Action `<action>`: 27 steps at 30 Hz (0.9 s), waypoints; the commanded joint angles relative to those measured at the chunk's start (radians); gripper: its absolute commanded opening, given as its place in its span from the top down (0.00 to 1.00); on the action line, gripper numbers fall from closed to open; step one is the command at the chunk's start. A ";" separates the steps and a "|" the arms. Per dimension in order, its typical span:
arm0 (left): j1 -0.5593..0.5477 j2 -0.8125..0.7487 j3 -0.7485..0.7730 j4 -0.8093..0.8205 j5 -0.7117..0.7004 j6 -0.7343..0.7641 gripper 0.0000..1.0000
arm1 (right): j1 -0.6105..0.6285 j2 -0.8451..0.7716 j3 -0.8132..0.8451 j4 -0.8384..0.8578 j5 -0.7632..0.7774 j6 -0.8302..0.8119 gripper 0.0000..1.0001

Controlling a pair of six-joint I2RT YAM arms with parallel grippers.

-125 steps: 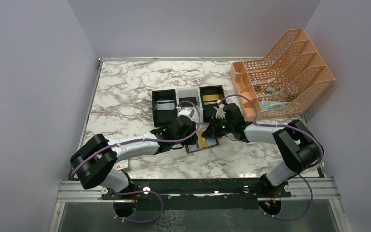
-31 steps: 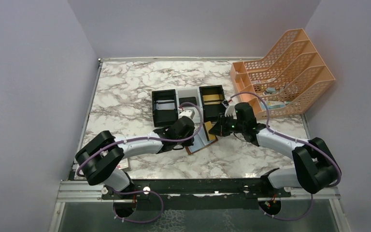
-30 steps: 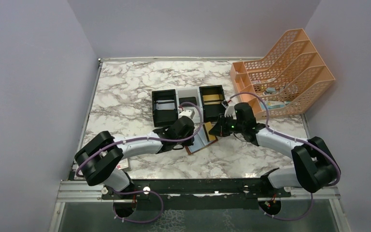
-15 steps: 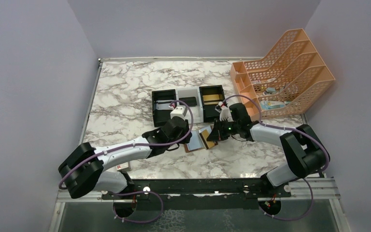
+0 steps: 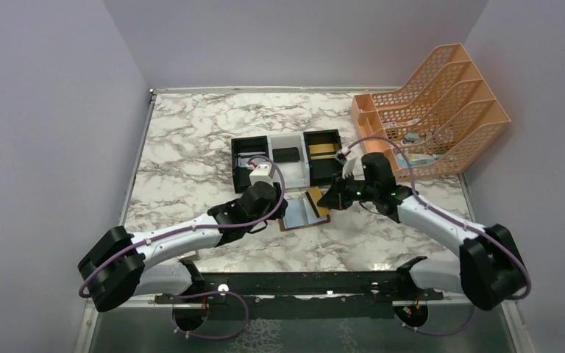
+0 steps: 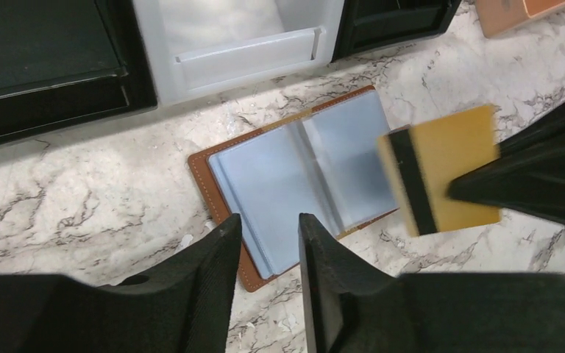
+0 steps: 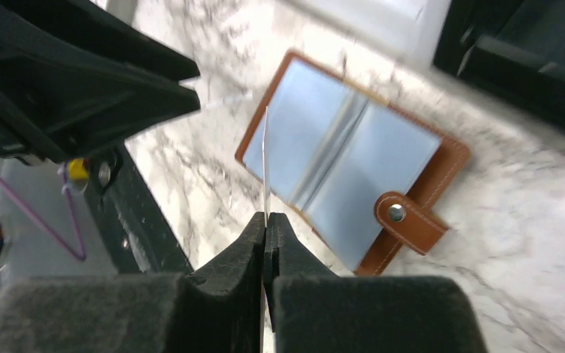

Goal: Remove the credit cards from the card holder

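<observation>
The brown card holder (image 5: 299,215) lies open on the marble, its blue-grey pockets (image 6: 301,173) facing up and its snap tab (image 7: 405,218) at one end. My right gripper (image 5: 332,198) is shut on a gold credit card (image 6: 441,179) with a black stripe and holds it above the holder's right side. In the right wrist view that card (image 7: 265,158) shows edge-on between my right gripper's (image 7: 265,218) fingers. My left gripper (image 6: 269,218) stands open just above the holder's near-left corner with nothing between its fingers. A dark card (image 5: 287,154) and a gold card (image 5: 324,150) lie in the tray.
The black-white-black tray (image 5: 251,173) sits just behind the holder. An orange file rack (image 5: 430,110) with some items stands at the back right. Grey walls close in the marble table (image 5: 191,147) on three sides.
My left gripper is open and has moved slightly to the left, still over the holder. The right gripper has kept its hold on the gold card, now clear above the holder.
</observation>
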 commanded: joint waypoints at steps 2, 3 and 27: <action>-0.003 -0.099 -0.044 0.006 -0.069 -0.022 0.56 | -0.002 -0.256 -0.031 0.012 0.262 0.038 0.99; -0.004 -0.115 -0.051 0.005 -0.073 -0.023 0.53 | -0.003 -0.308 -0.047 0.028 0.282 0.039 0.99; 0.117 -0.371 -0.063 -0.177 0.026 0.039 0.01 | -0.003 -0.532 -0.059 0.064 0.783 -0.099 0.99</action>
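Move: The right hand, pinching the yellow card, is about 16 cm short of the black tray of yellow cards, which lies almost straight ahead and 4 cm lower. The white tray is 15 cm ahead and 10 cm to its left; the card holder lies 5 cm left, level fore and aft, and 6 cm below. From the left hand, the card holder is 1 cm ahead, 6 cm right and 6 cm below; the left black tray is 16 cm ahead and 9 cm left. Upward first, by about 11 cm, then more sideways, the right hand carries the yellow card away from the card holder to the right and somewhat forward, levelling its fingers and swinging them clockwise from pointing left to forward-left, grip kept. The left hand backs off from the holder about 5 cm left and up, spreading its fingers fully. ##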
